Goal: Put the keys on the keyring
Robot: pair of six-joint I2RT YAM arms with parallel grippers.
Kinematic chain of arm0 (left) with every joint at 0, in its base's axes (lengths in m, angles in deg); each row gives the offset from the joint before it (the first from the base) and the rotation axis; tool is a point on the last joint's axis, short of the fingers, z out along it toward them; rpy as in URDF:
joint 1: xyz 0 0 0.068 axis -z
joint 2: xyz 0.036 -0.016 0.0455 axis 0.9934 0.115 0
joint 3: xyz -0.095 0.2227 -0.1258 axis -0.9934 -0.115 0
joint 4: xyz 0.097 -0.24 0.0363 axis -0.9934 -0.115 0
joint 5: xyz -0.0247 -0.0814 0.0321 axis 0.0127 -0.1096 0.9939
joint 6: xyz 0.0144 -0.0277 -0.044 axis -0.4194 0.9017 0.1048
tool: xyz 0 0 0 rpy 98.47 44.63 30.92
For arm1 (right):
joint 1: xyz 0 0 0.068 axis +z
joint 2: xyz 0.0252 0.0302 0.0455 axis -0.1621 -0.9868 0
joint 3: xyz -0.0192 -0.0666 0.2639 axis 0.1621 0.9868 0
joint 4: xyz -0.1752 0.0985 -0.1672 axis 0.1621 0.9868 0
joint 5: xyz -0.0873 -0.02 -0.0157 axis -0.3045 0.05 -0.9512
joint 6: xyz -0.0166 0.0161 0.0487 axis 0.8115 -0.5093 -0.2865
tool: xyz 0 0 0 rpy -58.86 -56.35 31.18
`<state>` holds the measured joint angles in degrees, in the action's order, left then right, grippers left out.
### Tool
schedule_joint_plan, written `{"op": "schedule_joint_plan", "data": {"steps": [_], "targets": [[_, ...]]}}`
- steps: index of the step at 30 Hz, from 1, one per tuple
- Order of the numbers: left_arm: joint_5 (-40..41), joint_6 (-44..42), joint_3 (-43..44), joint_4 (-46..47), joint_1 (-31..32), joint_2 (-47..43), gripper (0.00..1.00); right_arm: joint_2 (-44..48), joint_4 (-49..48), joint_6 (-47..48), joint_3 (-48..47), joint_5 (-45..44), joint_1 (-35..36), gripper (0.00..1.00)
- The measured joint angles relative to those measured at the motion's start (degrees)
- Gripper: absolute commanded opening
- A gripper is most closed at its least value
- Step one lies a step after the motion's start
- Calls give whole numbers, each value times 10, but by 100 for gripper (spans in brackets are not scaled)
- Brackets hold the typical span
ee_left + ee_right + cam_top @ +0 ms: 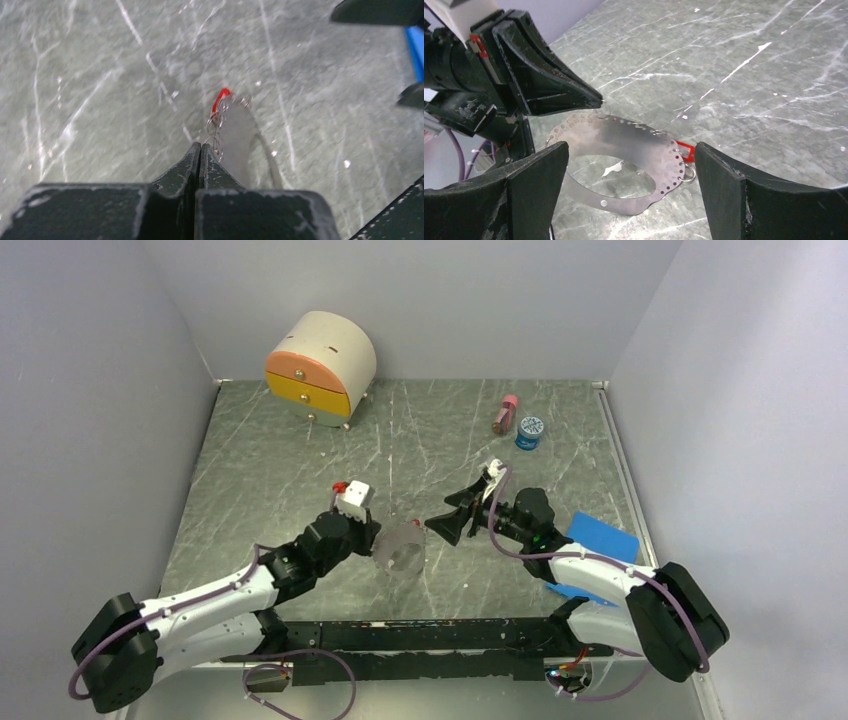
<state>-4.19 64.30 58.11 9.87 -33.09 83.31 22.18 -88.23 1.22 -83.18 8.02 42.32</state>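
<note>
The keyring (624, 135) is a thin grey metal hoop with a row of small holes along its wide side, and it is held tilted above the table (300, 470). It appears as a pale hoop (400, 550) in the top view. My left gripper (201, 146) is shut, its tips pinching the hoop's upper rim (596, 107). A key with a red tag (684, 150) hangs off the hoop's far side by small wire rings (216, 125). My right gripper (628, 150) is open wide, both fingers to the right of the hoop, touching nothing.
A rounded wooden drawer chest (320, 365) stands at the back left. A pink bottle (505, 413) and a blue-lidded jar (530, 430) sit at the back right. A blue flat piece (603, 540) lies under my right arm. Walls close in on three sides.
</note>
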Motion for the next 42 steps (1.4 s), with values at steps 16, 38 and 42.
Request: {"op": "schedule_joint_plan", "data": {"steps": [16,38,42], "targets": [[70,37,-6,-121,-76,-49,96,74,124,21,0,-148,-64,99],[59,20,-57,29,-447,-18,96,-6,45,202,79,-563,-176,99],[94,-37,-82,146,-448,33,98,-44,-22,221,83,-581,-181,99]]}}
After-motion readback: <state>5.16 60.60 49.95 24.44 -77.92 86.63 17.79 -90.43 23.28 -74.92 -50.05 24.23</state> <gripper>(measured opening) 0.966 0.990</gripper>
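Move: The keyring, a broad clear plate, hangs from my closed left fingertips, its middle about 6 cm to their right, 3 cm back and 6 cm below. The red-tagged key on its far edge is roughly 8 cm right of that hand, about level with it fore and aft and 7 cm down; the white scrap on the table lies 3 cm right, 8 cm back and 10 below. From my open right hand the keyring is about 8 cm left, 7 cm back and 9 below. I open my left fingers wide at once and let go of the keyring, then sweep that hand about 26 cm left and some 9 forward, away from it, turning counter-clockwise until it points nearly straight ahead. My empty right hand, still wide open, swings away about as far to the right, a bit forward and 8 cm down, turning some 70 degrees clockwise. ##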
